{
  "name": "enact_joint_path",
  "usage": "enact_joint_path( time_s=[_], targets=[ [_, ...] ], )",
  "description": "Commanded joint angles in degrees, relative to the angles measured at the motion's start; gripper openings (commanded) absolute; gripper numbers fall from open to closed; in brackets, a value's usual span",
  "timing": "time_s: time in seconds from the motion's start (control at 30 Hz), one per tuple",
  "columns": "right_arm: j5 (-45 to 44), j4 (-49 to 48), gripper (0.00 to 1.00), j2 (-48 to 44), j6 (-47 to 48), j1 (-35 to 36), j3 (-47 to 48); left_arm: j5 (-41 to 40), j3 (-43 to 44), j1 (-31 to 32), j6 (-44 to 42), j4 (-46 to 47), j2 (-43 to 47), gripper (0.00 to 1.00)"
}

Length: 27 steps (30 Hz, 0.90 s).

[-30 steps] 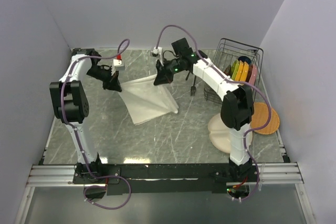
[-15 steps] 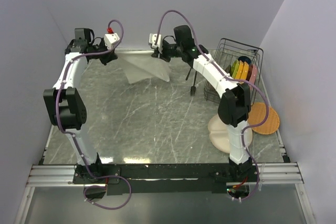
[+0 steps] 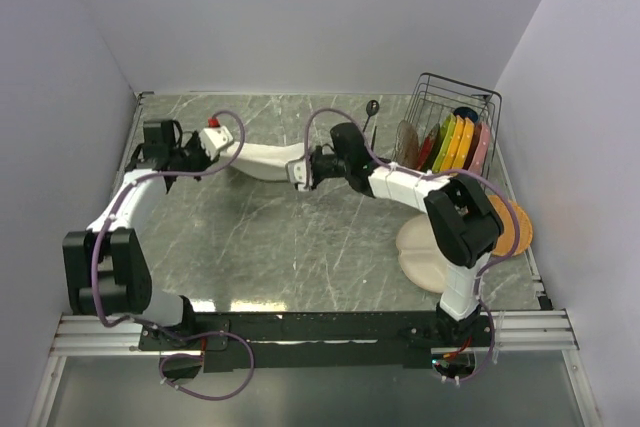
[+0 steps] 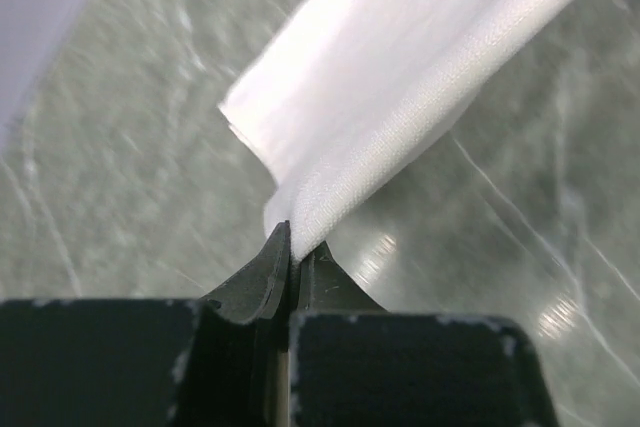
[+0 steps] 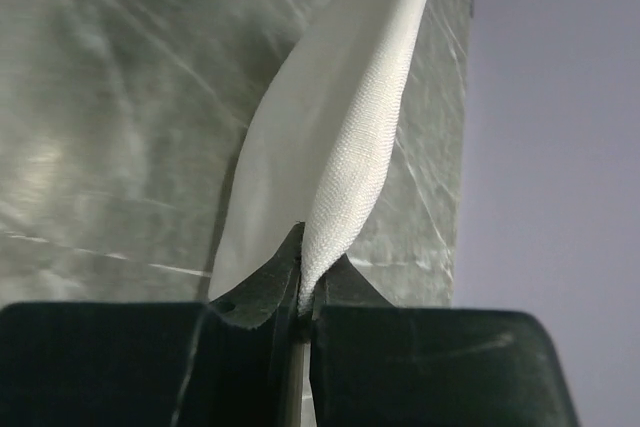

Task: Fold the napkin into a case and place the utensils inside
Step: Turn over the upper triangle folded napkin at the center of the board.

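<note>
The cream-white napkin (image 3: 262, 161) is stretched as a narrow band low over the table, between my two grippers. My left gripper (image 3: 228, 157) is shut on its left end; in the left wrist view the jaws (image 4: 292, 239) pinch a folded corner of the napkin (image 4: 400, 77). My right gripper (image 3: 302, 171) is shut on the right end, and the right wrist view shows the gripper (image 5: 312, 269) pinching the napkin (image 5: 350, 147) by its hemmed edge. A dark spoon (image 3: 370, 112) lies at the back beside the rack. The fork is hidden.
A wire dish rack (image 3: 455, 97) with several colourful plates stands at the back right. A beige divided plate (image 3: 420, 257) and a round wooden plate (image 3: 515, 232) lie at the right, by my right arm. Grey walls close in the marble table (image 3: 300, 247).
Both grippers have kept hold of the napkin, the left coming down and toward the front and the right coming down too. It now hangs stretched low between them instead of draping open.
</note>
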State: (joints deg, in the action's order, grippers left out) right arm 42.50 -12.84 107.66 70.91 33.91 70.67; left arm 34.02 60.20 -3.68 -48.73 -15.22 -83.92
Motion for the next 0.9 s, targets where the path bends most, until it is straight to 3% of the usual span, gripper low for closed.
enact_joint_path(
  time_s=[0.0,0.3,0.67,0.73,0.77,0.87],
  targets=[
    [-1.1,-2.6,0.00,-6.2,7.8,1.4,-6.1,-5.8,-6.2,-2.3,-4.3,1.7,7.0,0.01],
    [-2.9,5.1,0.00,-10.4,13.3,7.5,-15.5,-4.5,-20.9,-2.2,-11.7,-5.8,16.1,0.01],
    [-6.3,12.3,0.00,-10.7,18.5,13.7,-19.5,-3.6,-27.1,-1.9,-19.5,-13.6,19.6,0.02],
    [-7.1,14.1,0.00,-10.5,19.3,15.0,-19.6,-3.2,-27.8,-1.9,-21.9,-16.6,20.1,0.08],
    [-7.2,14.7,0.00,-10.5,20.0,15.3,-19.6,-2.7,-27.8,-1.9,-22.9,-18.0,20.3,0.21],
    [-7.8,17.9,0.02,-11.1,21.8,16.7,-20.1,-2.4,-27.5,-1.9,-23.3,-21.9,21.6,0.42]
  ],
)
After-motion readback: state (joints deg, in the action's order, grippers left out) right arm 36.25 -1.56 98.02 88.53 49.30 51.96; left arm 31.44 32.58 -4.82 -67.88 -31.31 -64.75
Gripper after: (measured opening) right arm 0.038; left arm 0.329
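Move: Each hand already grips a corner of the napkin, which stretches between them, its middle about 3 cm ahead and 5 cm lower, some 10 cm right of the left hand and 10 cm left of the right. The laying spot for each corner is on the board about 17 cm straight back and 13 cm below the left hand, 18 cm back and 12 cm down for the right. The fork lies 16 cm right of the right hand, 5 cm ahead; the spoon 16 cm right, 13 cm ahead. Both hands together draw the napkin's held edge back towards the arms' bases and down to the board, each about 16 cm back, the left sinking some 11 cm and the right 9 cm, with almost no sideways travel and slowing towards the end. The left tips its fingers further down and begins to open them around its corner only at the very end, while the right dips its fingertips and swings them counter-clockwise by about 20 degrees, still pinching its own corner shut. ##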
